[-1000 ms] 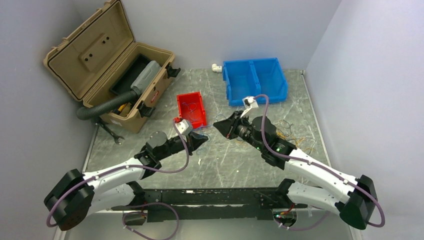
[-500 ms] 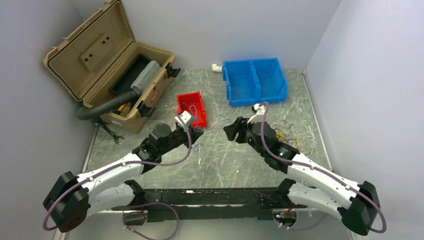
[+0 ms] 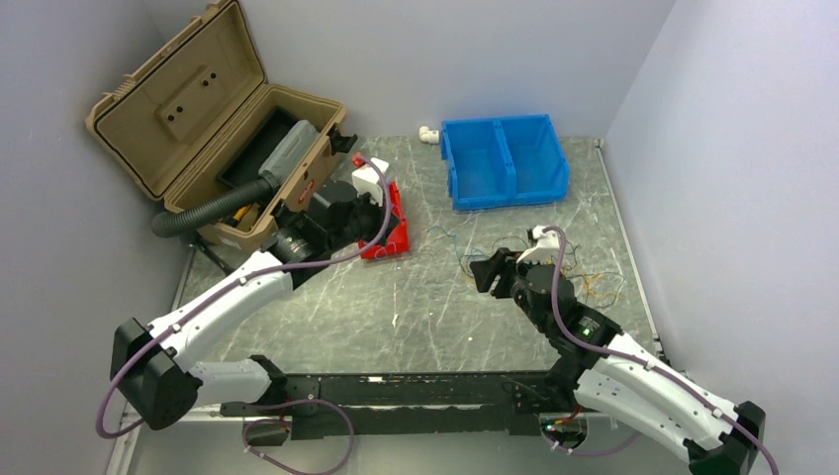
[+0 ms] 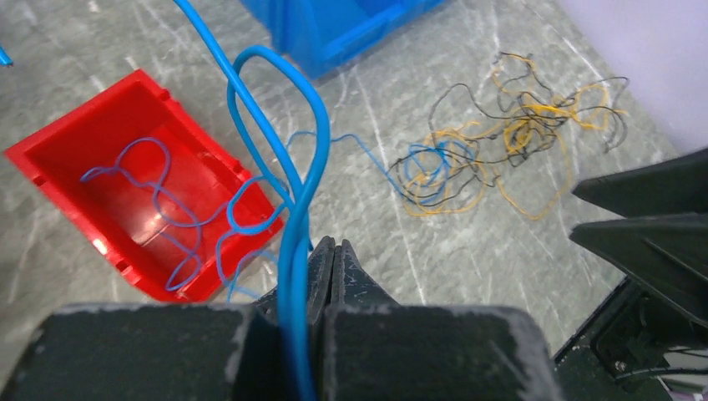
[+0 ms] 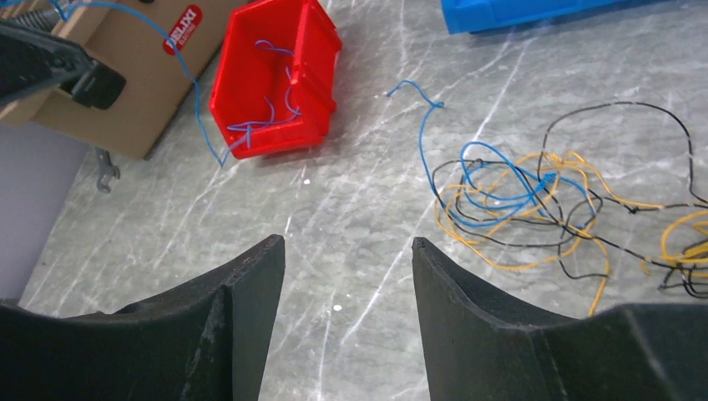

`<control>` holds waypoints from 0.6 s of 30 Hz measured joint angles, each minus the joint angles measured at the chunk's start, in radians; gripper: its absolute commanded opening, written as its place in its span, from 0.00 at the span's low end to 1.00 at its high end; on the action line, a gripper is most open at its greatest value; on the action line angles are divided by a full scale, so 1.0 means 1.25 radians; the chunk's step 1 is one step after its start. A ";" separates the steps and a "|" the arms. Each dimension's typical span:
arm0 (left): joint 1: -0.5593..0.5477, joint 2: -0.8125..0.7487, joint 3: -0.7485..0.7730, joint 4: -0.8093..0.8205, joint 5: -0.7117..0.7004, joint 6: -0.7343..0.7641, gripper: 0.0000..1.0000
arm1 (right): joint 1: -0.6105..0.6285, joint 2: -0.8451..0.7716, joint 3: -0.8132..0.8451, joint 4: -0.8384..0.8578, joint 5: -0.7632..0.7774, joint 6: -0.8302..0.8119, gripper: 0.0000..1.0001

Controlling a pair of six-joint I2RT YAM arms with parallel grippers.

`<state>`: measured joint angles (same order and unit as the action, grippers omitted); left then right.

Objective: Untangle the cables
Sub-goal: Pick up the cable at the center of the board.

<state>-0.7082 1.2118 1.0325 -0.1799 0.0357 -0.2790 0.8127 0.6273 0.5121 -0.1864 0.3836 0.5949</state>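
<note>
The cables are a loose tangle [image 3: 579, 269] of thin yellow-orange, black and blue wires [image 5: 534, 192] on the table's right side, also visible in the left wrist view [image 4: 493, 159]. My left gripper [image 3: 389, 213] [image 4: 334, 246] hangs over the red bin [image 3: 398, 239] [image 4: 75, 146], shut on a blue cable [image 4: 292, 150] that loops up and trails down to the bin [image 5: 196, 92]. More blue wires [image 4: 159, 192] lie inside the bin. My right gripper [image 3: 482, 269] [image 5: 348, 242] stands open and holds nothing, just left of the tangle.
An open tan toolbox [image 3: 218, 129] with a black corrugated hose [image 3: 198, 213] stands at the back left. A blue two-part bin [image 3: 505, 158] sits at the back, with a white fitting [image 3: 427, 134] beside it. A wrench [image 3: 223, 267] lies by the left edge.
My left arm swung back from just in front of the red bin to over it, carrying the blue cable. My right gripper opened and drew back toward the near right.
</note>
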 measured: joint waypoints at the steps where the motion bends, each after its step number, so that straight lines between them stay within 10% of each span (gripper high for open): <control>1: 0.009 0.004 0.009 -0.011 -0.004 -0.001 0.00 | 0.000 -0.014 -0.010 -0.004 0.002 0.000 0.60; 18: 0.099 0.233 0.249 -0.088 -0.079 0.024 0.00 | 0.000 -0.093 -0.024 -0.076 0.010 -0.019 0.59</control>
<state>-0.5850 1.5024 1.3437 -0.2901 -0.0631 -0.2485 0.8124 0.5114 0.4824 -0.2810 0.3962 0.5713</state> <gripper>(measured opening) 0.015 0.597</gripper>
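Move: The red bin that the left gripper is taking its held blue cable to lies about 10 cm ahead of it, some 6 cm to its left and about 21 cm below. The blue-yellow coil lies some 17 cm to the left hand's right and 2 cm farther out, 24 cm below. From the right hand the bin is about 18 cm ahead, 20 cm left and 15 cm below. Bring the left gripper forward about 9 cm towards the red bin, easing a couple of centimetres left first, with a slight rise and dip on the way. Keep the fingers shut on the blue cable and turn the hand about 10 degrees counter-clockwise so its hanging length is carried over the bin. Let the open, empty right gripper drift about 2 cm right and slightly back. ##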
